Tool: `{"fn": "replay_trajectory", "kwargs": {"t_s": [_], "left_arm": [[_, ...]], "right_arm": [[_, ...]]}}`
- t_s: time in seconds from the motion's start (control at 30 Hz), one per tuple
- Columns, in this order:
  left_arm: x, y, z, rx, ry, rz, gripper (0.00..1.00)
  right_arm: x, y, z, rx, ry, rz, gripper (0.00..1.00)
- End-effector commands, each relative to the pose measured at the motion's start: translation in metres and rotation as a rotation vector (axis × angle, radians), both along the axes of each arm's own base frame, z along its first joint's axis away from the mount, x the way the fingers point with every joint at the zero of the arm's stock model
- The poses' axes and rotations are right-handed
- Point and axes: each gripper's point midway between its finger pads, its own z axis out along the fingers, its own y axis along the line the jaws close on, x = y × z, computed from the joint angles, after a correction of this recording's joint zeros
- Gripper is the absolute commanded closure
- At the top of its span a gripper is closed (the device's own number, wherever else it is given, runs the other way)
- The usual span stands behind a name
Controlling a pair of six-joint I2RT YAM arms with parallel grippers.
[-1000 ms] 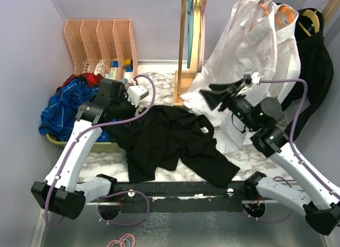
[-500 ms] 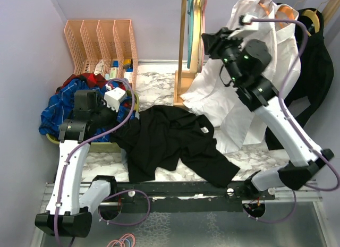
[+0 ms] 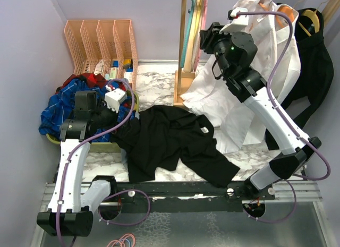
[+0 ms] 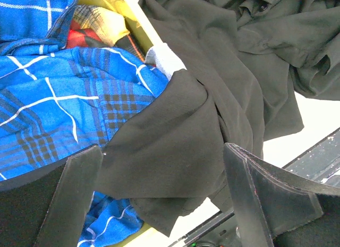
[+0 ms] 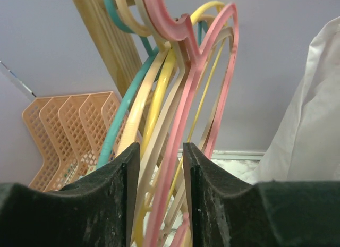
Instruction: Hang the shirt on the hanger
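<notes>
The black shirt [image 3: 170, 138] lies crumpled on the marble table, one part draped over the basket edge; its fabric [image 4: 175, 130] fills the middle of the left wrist view. My left gripper [image 3: 123, 118] [image 4: 162, 148] hangs wide open just above that fold, holding nothing. The pink hanger [image 3: 202, 13] [image 5: 180, 146] hangs on the wooden rail among cream, yellow and teal hangers. My right gripper [image 3: 204, 37] [image 5: 161, 146] is raised to them, its jaws narrowed with the pink bar and a cream bar between the fingers. A gap still shows beside the right finger.
A blue plaid garment [image 3: 64, 109] fills a yellow-green basket [image 3: 101, 146] at left. An orange file rack [image 3: 101, 40] stands behind it. A white shirt [image 3: 255, 50] and a dark garment [image 3: 313, 61] hang at the right of the wooden rack post [image 3: 184, 45].
My right arm rose from beside the white shirt to the hangers and its jaws narrowed around them. The left arm pulled back slightly toward the basket, still open.
</notes>
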Motion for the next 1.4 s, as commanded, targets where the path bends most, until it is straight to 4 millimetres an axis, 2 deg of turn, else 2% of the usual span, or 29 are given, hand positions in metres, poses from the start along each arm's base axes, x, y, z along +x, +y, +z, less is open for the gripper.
{"fn": "replay_trajectory", "kwargs": {"t_s": [0.0,0.23,0.5,0.6,0.7,0.8,1.07,1.37], "left_arm": [[0.003,-0.008,0.007,-0.043,-0.023,-0.038,0.01],[0.004,-0.007,0.001,-0.039,-0.014,-0.032,0.01],[0.005,-0.005,-0.002,-0.031,-0.010,-0.020,0.01],[0.006,-0.005,-0.003,-0.029,-0.007,-0.016,0.01],[0.007,-0.005,-0.004,-0.028,-0.004,-0.016,0.01],[0.007,-0.005,-0.005,-0.029,-0.002,-0.015,0.01],[0.008,-0.004,-0.006,-0.029,0.002,-0.011,0.01],[0.009,-0.003,-0.006,-0.025,0.001,-0.001,0.01]], "right_arm": [[0.011,-0.013,0.007,-0.012,-0.021,-0.080,0.61],[0.029,-0.020,-0.005,-0.040,0.003,-0.115,0.61],[0.042,-0.010,-0.023,-0.046,0.039,-0.085,0.60],[0.044,-0.007,-0.025,-0.040,0.043,-0.077,0.55],[0.044,-0.004,-0.024,-0.030,0.041,-0.063,0.45],[0.042,-0.002,-0.023,-0.021,0.040,-0.048,0.38],[0.034,0.003,-0.021,0.028,0.052,0.002,0.35],[-0.004,0.015,0.000,0.187,0.045,0.172,0.37]]}}
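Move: The pink hanger hangs nearly edge-on before the right hand, its middle about 10 cm ahead, 2 cm left and 2 cm higher. The yellow hanger is some 3 cm left of it at the same depth and height; the rack's wooden post stands roughly 12 cm ahead and 7 cm left. The white shirt hangs about 2 cm ahead and 14 cm right, its middle lower. From the left hand the pink hanger lies roughly 28 cm ahead, 25 cm right and 25 cm up. Forward and down go together first: the right hand reaches about 4 cm in at the pink hanger and sinks nearly as much, turning slightly clockwise. There the fingers open from under half to roughly two-thirds, and the hand then eases back some 2 cm and left about as far, swinging counter-clockwise and tipping down a little, the pink hanger's lower bar seemingly between the spread fingers. ##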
